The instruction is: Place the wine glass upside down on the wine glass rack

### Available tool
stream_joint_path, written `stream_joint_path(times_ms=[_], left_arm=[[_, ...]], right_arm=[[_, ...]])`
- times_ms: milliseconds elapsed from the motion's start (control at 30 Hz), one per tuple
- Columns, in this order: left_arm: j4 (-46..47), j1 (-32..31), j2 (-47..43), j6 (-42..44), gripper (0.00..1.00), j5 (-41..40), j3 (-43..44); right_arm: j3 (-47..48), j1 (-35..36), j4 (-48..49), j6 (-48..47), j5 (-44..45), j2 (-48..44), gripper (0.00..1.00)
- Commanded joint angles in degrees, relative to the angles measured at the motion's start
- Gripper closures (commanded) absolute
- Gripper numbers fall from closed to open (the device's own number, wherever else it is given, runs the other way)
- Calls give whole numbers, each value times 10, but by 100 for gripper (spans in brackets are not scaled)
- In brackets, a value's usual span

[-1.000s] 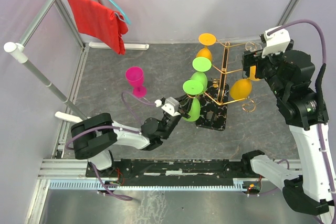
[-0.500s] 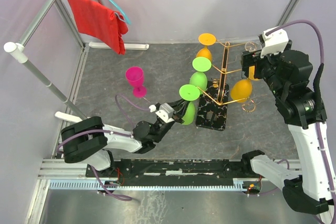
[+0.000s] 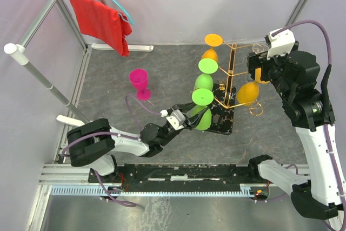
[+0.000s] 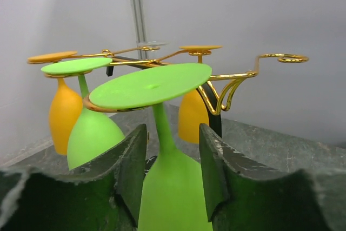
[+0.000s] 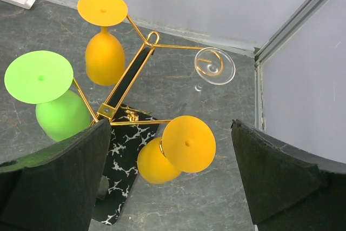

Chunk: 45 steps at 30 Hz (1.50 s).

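A green wine glass [image 3: 202, 97] hangs upside down, its foot [image 4: 151, 85] resting on a scroll arm of the gold wine glass rack [image 3: 231, 74], above the rack's black veined base [image 3: 223, 118]. My left gripper [image 3: 192, 117] reaches in from the left. Its jaws stand open on either side of the green bowl [image 4: 173, 187], with narrow gaps showing. In the left wrist view the left gripper [image 4: 173, 144] straddles the stem. My right gripper [image 3: 258, 67] hovers open above the rack's right side with nothing between the fingers of the right gripper [image 5: 168, 128].
Also hanging on the rack are a second green glass [image 3: 207, 66], two orange glasses [image 3: 213, 40] [image 3: 247, 91] and a clear glass [image 5: 214, 66]. A pink glass [image 3: 139, 81] stands upright on the table at the left. A red cloth [image 3: 102, 20] hangs at the back left.
My left gripper carried the green glass to the right onto the rack arm, and its jaws have gone from shut on the glass to open. The right arm stayed put.
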Motion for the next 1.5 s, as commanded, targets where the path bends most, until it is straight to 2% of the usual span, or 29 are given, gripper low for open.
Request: stream_joint_path(times_ms=[0,100,300,433,533,667,833,900,1000,1100,1267,1467], left_arm=[[38,-2,-9,12,46,-22,-7],[40,-2,-24,3,37,-58,-36],[37,-2,-71,-10,31,-98,-95],[-24,-2,-149,-31,28,-147,-145],[-154,-2,-252,-55,26,-222,-163],[-400,-1,-406,-57,22,-298,-124],[-632,21,-491,-70,17,-413,-20],[-764,47,-484,-106,18,-417,54],[-948,98,-425,-165,19,-394,183],[-1087,137,-344,-188,13,-351,289],[-1191,193,-235,-176,12,-295,380],[-1191,279,-190,-163,12,-230,392]], right_arm=[[2,-2,24,4,-8,-3,0],[4,-2,24,7,-20,0,0],[24,-2,21,19,-56,15,0],[46,-2,15,26,-75,32,0],[61,-2,12,37,-92,49,0],[73,-1,15,59,-122,77,0],[86,-1,11,77,-118,104,1],[86,-1,3,81,-111,108,1],[83,-1,-9,86,-107,106,1],[85,-2,-31,91,-104,104,1],[82,-2,-74,92,-98,89,0],[65,-2,-94,74,-63,61,0]])
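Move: The left hand is just letting the near green glass go; its middle sits about 2 cm to the right and 2 cm below. The pink glass stands upright on the table, some 23 cm ahead, 27 cm to the left and 20 cm lower. The second green glass hangs roughly 12 cm ahead and 3 cm right, about level. From the right hand, the pink glass is about 12 cm ahead, 48 cm left and 34 cm below. Leftwards about 20 cm, the left hand backs off the hung green glass, opening from half to nearly full and dipping a little. It then arcs up and some 12 cm forward towards the pink glass, turning counter-clockwise and tipping until its fingers point forward and down, and sinks to its starting height. The open right hand eases left and forward over the rack, then down and slightly back, tilting down. ##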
